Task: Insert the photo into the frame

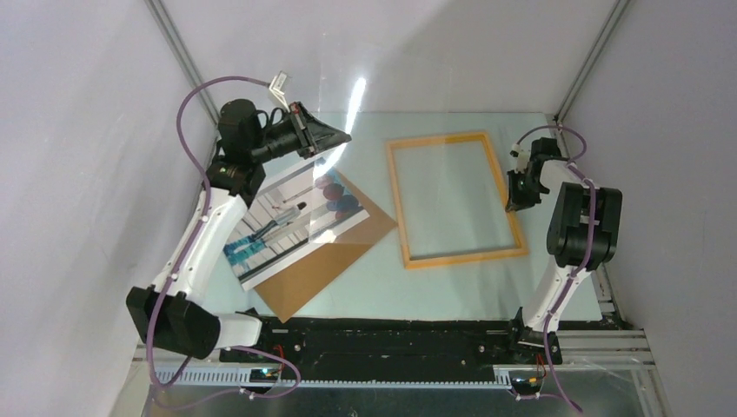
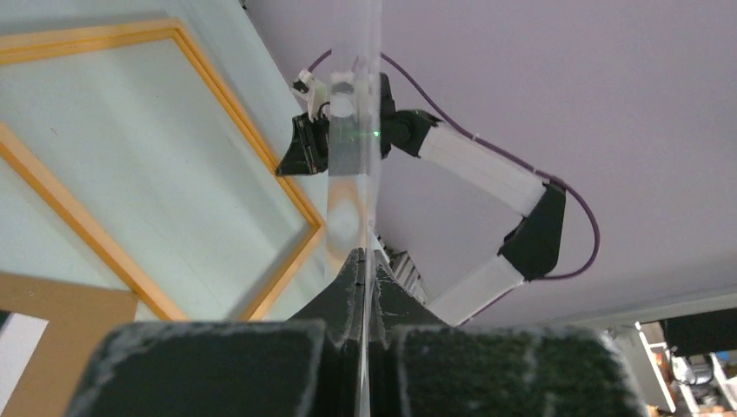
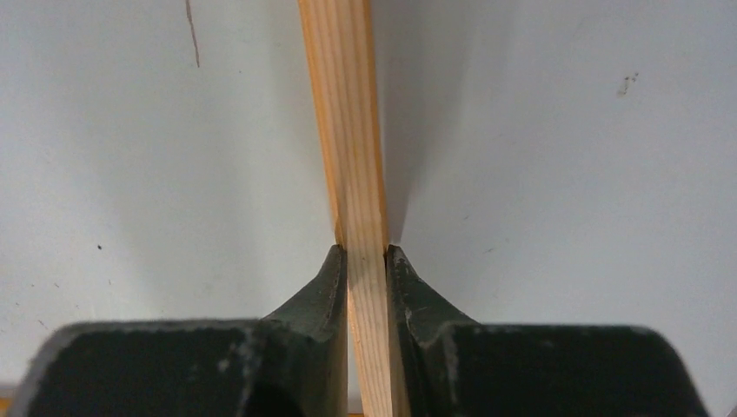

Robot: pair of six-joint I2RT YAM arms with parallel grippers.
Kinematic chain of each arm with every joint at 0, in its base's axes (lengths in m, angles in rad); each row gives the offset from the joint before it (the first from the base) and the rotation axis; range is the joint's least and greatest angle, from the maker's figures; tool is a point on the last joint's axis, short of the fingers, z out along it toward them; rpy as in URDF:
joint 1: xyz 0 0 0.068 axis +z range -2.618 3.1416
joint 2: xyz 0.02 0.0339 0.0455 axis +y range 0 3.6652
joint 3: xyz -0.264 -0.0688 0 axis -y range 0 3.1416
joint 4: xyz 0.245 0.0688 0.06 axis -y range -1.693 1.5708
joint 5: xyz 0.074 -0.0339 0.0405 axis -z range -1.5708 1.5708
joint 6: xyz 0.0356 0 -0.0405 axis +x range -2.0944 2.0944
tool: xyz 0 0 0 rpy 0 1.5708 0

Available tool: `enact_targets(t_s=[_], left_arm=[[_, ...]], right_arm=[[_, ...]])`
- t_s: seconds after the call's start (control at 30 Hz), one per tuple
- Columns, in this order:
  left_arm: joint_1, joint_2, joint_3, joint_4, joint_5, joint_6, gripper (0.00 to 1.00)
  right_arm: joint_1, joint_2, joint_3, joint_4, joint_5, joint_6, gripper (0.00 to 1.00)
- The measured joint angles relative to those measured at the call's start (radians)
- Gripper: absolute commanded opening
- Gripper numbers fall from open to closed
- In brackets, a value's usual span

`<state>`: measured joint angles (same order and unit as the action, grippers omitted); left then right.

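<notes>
The photo (image 1: 295, 213) lies face up on a brown backing board (image 1: 323, 265) at the left of the table. The orange-yellow wooden frame (image 1: 465, 257) lies flat to its right with nothing inside it. My right gripper (image 1: 519, 195) stands at the frame's right rail. In the right wrist view its jaws (image 3: 365, 250) press both sides of that rail (image 3: 348, 130). My left gripper (image 1: 335, 136) hovers above the photo's far end. It is shut (image 2: 369, 256) on a thin clear pane (image 2: 356, 130), seen edge-on in the left wrist view.
The clear pane (image 1: 355, 91) catches glare above the table's far middle. Metal posts and pale walls close in the table at left, right and back. A black rail (image 1: 382, 334) runs along the near edge between the arm bases.
</notes>
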<state>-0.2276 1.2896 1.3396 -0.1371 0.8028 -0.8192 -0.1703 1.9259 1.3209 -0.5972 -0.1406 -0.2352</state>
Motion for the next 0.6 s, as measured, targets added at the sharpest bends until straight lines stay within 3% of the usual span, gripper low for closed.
enact_targets(t_s=[0.6], left_arm=[[-0.034, 0.227, -0.134, 0.285, -0.078, -0.203, 0.0]], right_arm=[[0.02, -0.208, -0.274, 0.048, -0.009, 0.115, 0.0]])
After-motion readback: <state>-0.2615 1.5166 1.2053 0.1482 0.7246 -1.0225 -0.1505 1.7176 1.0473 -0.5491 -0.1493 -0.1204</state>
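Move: The left hand, holding the clear sheet high over the table, has the wooden frame's middle some 19 cm ahead, 31 cm to its right and about 38 cm below. At that same depth below this hand, the photo is about 6 cm ahead and 15 cm left, with the cardboard under it about level fore and aft and 11 cm left. The right fingers already grip the frame's right bar; its middle lies some 17 cm left and 4 cm ahead, at about finger height. The left hand keeps its shut-finger pinch on the clear sheet and sinks about 9 cm while going some 6.5 cm forward towards the frame and drifting a little right late on, the wrist rolling about 15 degrees. Meanwhile the right hand keeps its pinch on the frame's right bar and drags it level over the table, about 6 cm back and a little left, turning about 5 degrees clockwise. ##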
